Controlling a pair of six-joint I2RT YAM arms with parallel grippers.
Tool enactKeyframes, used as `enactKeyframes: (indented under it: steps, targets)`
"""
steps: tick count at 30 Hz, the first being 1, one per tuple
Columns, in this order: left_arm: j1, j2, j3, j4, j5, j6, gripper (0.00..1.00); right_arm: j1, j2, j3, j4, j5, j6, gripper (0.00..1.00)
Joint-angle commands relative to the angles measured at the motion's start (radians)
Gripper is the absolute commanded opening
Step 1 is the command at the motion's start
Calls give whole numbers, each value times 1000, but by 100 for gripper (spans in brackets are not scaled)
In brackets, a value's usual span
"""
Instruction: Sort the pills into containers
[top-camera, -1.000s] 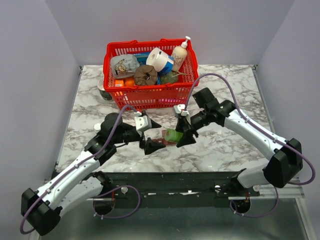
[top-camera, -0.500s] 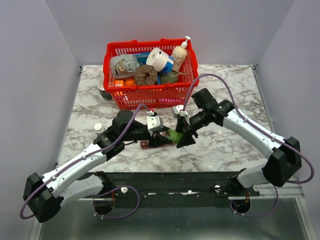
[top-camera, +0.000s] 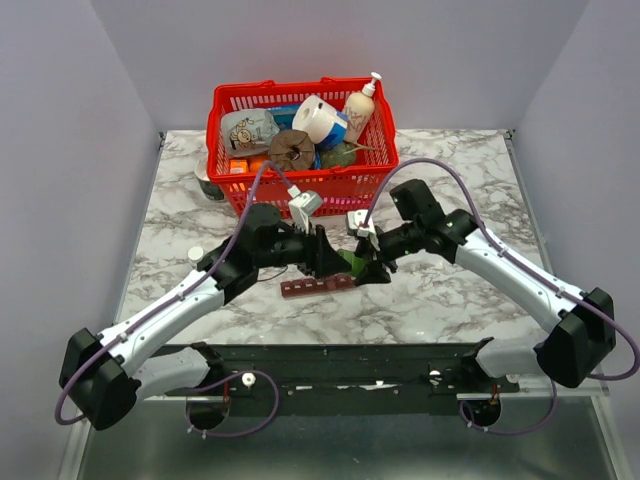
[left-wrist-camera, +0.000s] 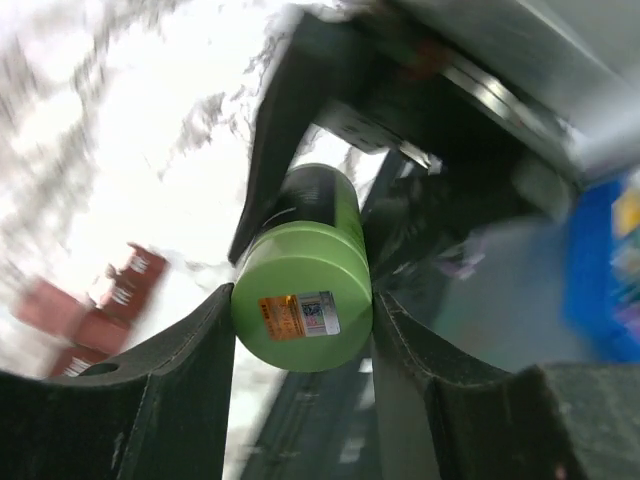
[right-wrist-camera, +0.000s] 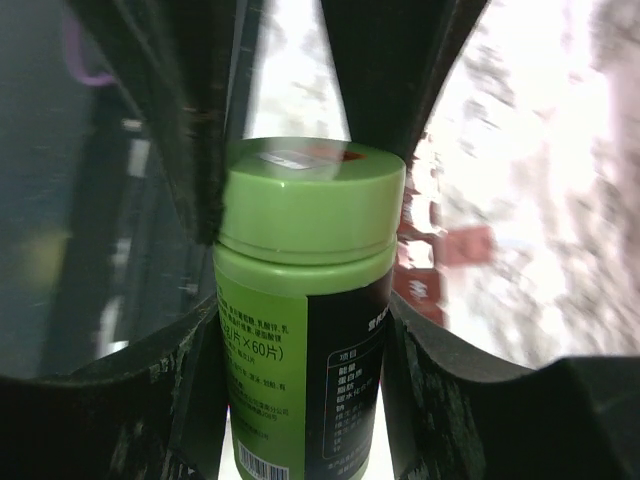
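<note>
A small green bottle (top-camera: 350, 263) hangs well above the marble table between my two grippers. My right gripper (top-camera: 368, 268) is shut on the bottle's labelled body (right-wrist-camera: 300, 380). My left gripper (top-camera: 333, 262) has come in from the left, and its fingers (left-wrist-camera: 180, 390) press on both sides of the green cap (left-wrist-camera: 300, 300). The containers, a dark red pill organizer (top-camera: 315, 287), lie on the table just in front of the bottle, blurred in the left wrist view (left-wrist-camera: 90, 310) and the right wrist view (right-wrist-camera: 455, 255). No pills show.
A red mesh basket (top-camera: 225, 135) full of several items stands at the back of the table. A dark jar (top-camera: 207, 186) sits by its left corner, and a small white object (top-camera: 196, 254) lies near the left arm. The black base rail (top-camera: 350, 360) runs along the near edge.
My left gripper has moved right, off the pill organizer, to the bottle and closed on its cap. The right gripper has held the bottle almost in place.
</note>
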Motion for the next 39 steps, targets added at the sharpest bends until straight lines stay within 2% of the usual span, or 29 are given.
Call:
enactKeyframes:
  steps: [1,2,3,6,9,11,12,13,15,18,20,22,23,25,26,29,30,32,33,39]
  targets:
    - [63,81,20,-12,16,-668,0,13,-49,-36,185,260,34,2]
    - [62,90,16,2,-2,-783,0,13,-51,-36,192,276,45,2]
    - [62,95,28,-4,-8,-816,0,13,-51,-38,200,285,50,2]
    - [62,104,80,-65,-69,-833,0,13,-51,-46,221,305,68,2]
    - [63,118,118,-78,-66,-810,2,13,-54,-56,228,289,79,2]
    - [74,126,120,-47,-40,-775,24,13,-58,-61,226,252,88,2]
    - [80,124,96,-17,-18,-748,63,13,-55,-62,225,236,90,2]
    - [92,123,79,13,45,-738,81,13,-55,-61,217,201,91,2]
    - [121,95,34,132,90,-718,99,13,-52,-59,209,171,91,2]
    - [170,46,-41,205,134,-633,99,13,-46,-53,188,118,85,3]
    - [192,11,-50,170,135,-493,99,13,-41,-52,174,85,79,3]
    - [195,-26,-40,95,93,-324,99,13,-38,-49,153,57,73,3]
    - [194,-75,-49,70,64,-162,99,11,-37,-46,142,28,62,4]
    - [194,-138,-108,86,72,-22,99,11,-31,-41,110,2,51,4]
    - [194,-206,-131,117,87,113,99,11,-28,-32,96,-18,30,4]
    - [191,-314,-162,98,87,272,99,11,-24,-23,47,-52,-11,4]
    - [191,-327,-162,84,87,374,99,13,-28,-26,38,-64,-19,4]
    - [191,-347,-155,21,93,462,99,11,-32,-29,21,-90,-42,4]
    - [191,-348,-153,1,104,559,99,11,-31,-30,16,-98,-47,4]
    - [189,-333,-147,-84,182,739,99,11,-34,-38,-13,-127,-90,4]
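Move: The left fingers are already closed on the green pill bottle's cap, pointing right, so the cap sits right at their hand point. The brown pill box lies on the table about 17 cm below, some 5 cm to the left and 2 cm farther out; its loose lid is about 6 cm ahead, 3 cm left and just as low. From the right hand, which grips the bottle's body, the cap is about 5 cm to the left and 2 cm up. Twist the left gripper on the cap about 40 degrees counter-clockwise as seen from the cap end, while both hands carry the bottle some 4 cm forward. Then open the left fingers wide, back off about 7 cm to the left, and roll the wrist back past its starting angle. Keep the right grip on the bottle and ease it back to just behind its start. ##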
